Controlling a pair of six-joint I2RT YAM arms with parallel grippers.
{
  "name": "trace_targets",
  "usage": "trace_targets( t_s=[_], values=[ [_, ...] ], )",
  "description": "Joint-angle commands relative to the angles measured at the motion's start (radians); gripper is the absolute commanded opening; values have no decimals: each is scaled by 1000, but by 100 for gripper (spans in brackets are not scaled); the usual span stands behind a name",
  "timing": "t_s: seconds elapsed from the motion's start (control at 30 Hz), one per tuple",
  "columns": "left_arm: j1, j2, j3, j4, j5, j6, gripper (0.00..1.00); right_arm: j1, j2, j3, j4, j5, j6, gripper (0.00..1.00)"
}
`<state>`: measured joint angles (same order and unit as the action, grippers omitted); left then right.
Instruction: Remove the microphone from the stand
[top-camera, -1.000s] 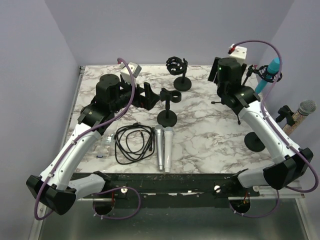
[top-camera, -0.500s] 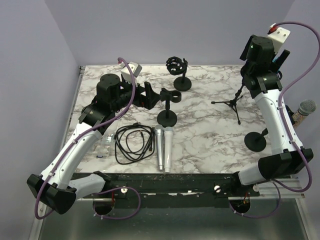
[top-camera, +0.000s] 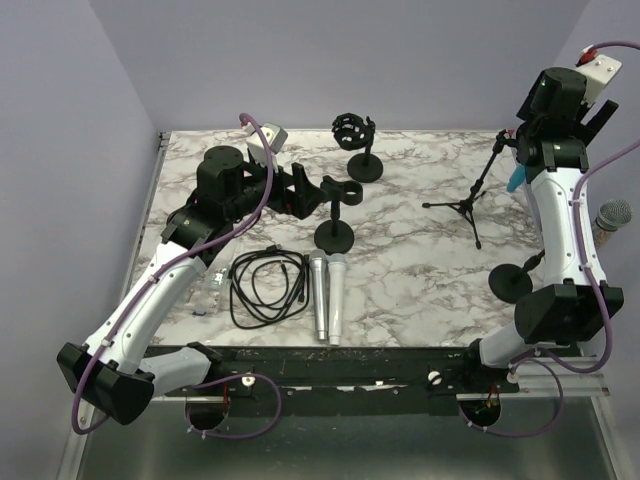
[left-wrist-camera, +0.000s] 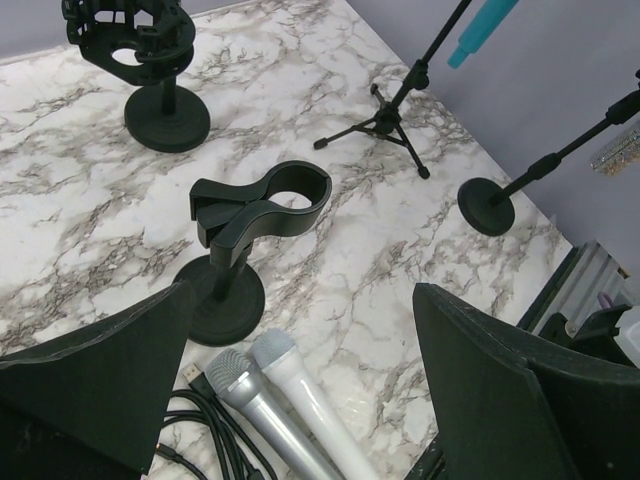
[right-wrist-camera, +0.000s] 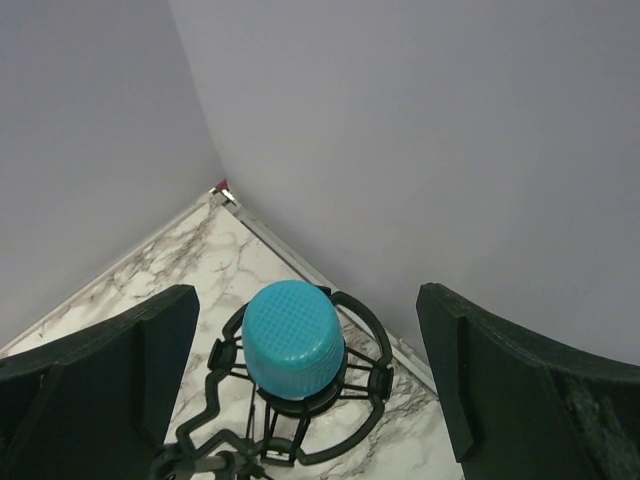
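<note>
A teal microphone (right-wrist-camera: 295, 345) stands head-up in a black shock mount (right-wrist-camera: 372, 395) on a tripod stand (top-camera: 468, 206) at the back right. In the top view my right arm hides all but its lower end (top-camera: 515, 178). My right gripper (right-wrist-camera: 305, 300) is open and hovers above the teal head, one finger to each side, not touching it. It also shows in the top view (top-camera: 598, 118). My left gripper (top-camera: 305, 190) is open and empty, held above the table near an empty clip stand (left-wrist-camera: 262, 200).
Two silver microphones (top-camera: 327, 295) lie beside a coiled black cable (top-camera: 265, 285) at the front. An empty shock-mount stand (top-camera: 353, 132) is at the back. A silver-headed microphone (top-camera: 612, 215) sits on a round-base stand (top-camera: 512, 283) at the right edge. The walls are close behind.
My right arm has risen and swung to the back right, from beside the tripod to above the teal microphone. The left arm has barely moved.
</note>
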<state>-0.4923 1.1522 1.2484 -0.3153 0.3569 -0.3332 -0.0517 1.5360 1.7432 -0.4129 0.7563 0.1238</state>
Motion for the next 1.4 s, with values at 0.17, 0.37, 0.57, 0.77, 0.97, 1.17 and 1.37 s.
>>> trace_targets(
  t_s=[0.17,0.37,0.57,0.77,0.97,1.17,1.37],
  values=[
    [-3,5,-10,24,39,-10,94,-59,47,-12,-29,-141,51,98],
    [-3,7,-11,25,47,-13,94,-59,24,-65,5,-128,27,83],
    [-3,1,-9,21,43,-7,94,-60,7,-116,41,-115,10,78],
    [-9,4,-10,22,45,-6,94,-59,23,-75,19,-133,6,53],
    [-11,6,-10,19,44,-4,94,-60,55,42,-41,-178,10,31],
    [-11,10,-9,19,40,-1,94,-59,77,163,-89,-207,23,23],
    [-12,12,-7,18,40,-1,94,-58,84,293,-144,-239,31,16]
  ],
)
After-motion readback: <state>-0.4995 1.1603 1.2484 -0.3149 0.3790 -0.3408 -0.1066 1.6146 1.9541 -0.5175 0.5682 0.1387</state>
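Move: The blue microphone stands upright in its ring holder under the right hand: its middle is about 2 cm ahead, 1 cm to the right and some 13 cm down, with the head nearer. The tripod foot stands about 12 cm left, 2 cm back and 35 cm down; the beaded microphone is roughly 16 cm back, 11 cm right and 15 cm down. From the left hand, the blue microphone is about 50 cm right, 15 cm ahead and 8 cm lower. The right hand, open and empty, sinks about 6 cm onto the blue microphone's head, easing roughly 2 cm forward and tipping its fingers slightly downward, and shuts them to about half their opening around the head. Keeping that grip, it then reverses and draws the microphone up out of the ring holder's direction by some 9 cm, ending about 3 cm higher than it began, with the wrist levelling again. ##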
